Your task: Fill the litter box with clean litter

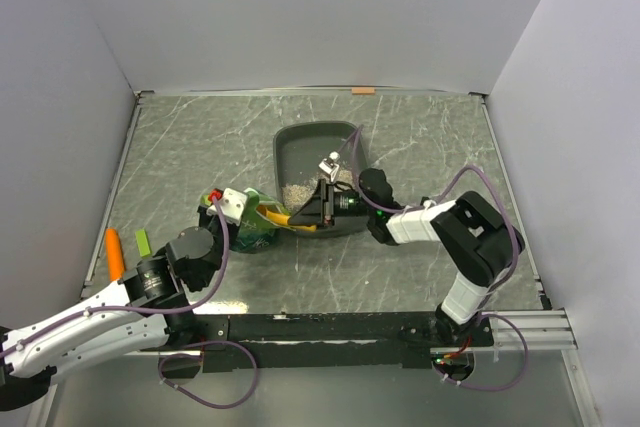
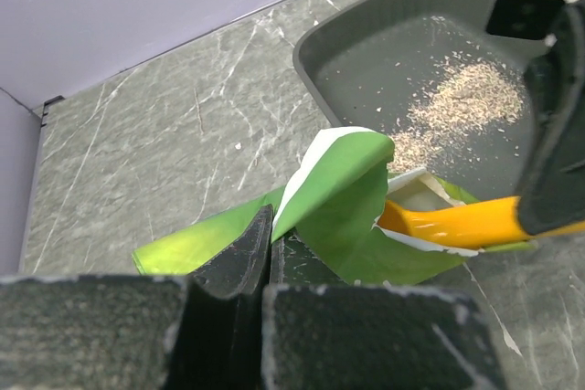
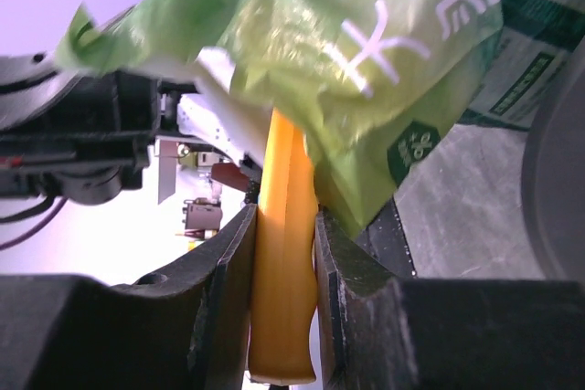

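Observation:
The dark grey litter box lies mid-table, with a small pile of pale clean litter in its near left corner; the left wrist view also shows the litter box and the litter. A crinkly green bag sits just left of the box's near corner. My left gripper is shut on the bag's edge. My right gripper is shut on the handle of an orange scoop. The scoop's head reaches into the bag's mouth and is hidden inside.
An orange carrot-shaped item and a small green piece lie near the table's left edge. White walls close in the table on three sides. A strip of orange tape marks the back edge.

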{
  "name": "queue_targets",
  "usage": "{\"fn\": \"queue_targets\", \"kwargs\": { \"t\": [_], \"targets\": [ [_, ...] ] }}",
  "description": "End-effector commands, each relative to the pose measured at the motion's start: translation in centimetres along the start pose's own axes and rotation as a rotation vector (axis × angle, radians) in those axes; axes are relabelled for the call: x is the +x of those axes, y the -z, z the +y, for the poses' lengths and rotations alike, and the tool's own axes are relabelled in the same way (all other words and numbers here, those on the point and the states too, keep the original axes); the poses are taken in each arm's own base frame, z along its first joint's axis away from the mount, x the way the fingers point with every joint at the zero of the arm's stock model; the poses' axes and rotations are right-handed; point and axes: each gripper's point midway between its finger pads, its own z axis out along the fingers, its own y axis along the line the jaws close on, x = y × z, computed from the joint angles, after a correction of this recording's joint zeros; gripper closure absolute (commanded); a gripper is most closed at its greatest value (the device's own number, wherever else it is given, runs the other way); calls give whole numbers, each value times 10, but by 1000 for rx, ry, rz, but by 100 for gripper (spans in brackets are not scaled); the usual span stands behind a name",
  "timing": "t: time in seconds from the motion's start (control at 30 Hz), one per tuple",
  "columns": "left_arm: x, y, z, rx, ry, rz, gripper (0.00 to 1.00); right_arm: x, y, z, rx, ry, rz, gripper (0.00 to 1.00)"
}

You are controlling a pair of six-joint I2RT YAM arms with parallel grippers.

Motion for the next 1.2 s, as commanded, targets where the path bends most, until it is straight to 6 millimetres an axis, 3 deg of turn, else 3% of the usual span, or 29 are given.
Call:
{"fn": "queue_targets", "kwargs": {
  "t": [0.0,0.43,0.8,1.17],
  "targets": [
    [-6,-2,6,-39,24,-21,99,15,16,45,-149,136,56,100],
    [-9,1,8,-33,37,-41,99,27,55,51,-146,157,9,100],
    [-13,3,8,-24,52,-62,99,32,76,51,-117,163,-37,100],
    [-14,4,10,-30,60,-68,99,33,90,34,-9,126,-62,100]
  ]
}}
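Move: The scoop gripped by the right hand has its bowl in the litter bag's mouth, about 8 cm to that hand's left and 2 cm ahead. The litter box, next to be filled, has its middle some 8 cm ahead, 5 cm right and 15 cm below; its litter pile is about 6 cm ahead and 6 cm right, equally low. From the left hand, pinching the bag's rim, the box lies about 19 cm right, 5 cm ahead and 16 cm down. Keeping its pinch on the orange handle, the right hand draws the scoop out of the bag's mouth, about 8 cm to the right with some 3 cm back towards the base and 3 cm up, slowing towards the end and turning only about 5 degrees clockwise. The left hand holds the bag's rim and practically stays put. ##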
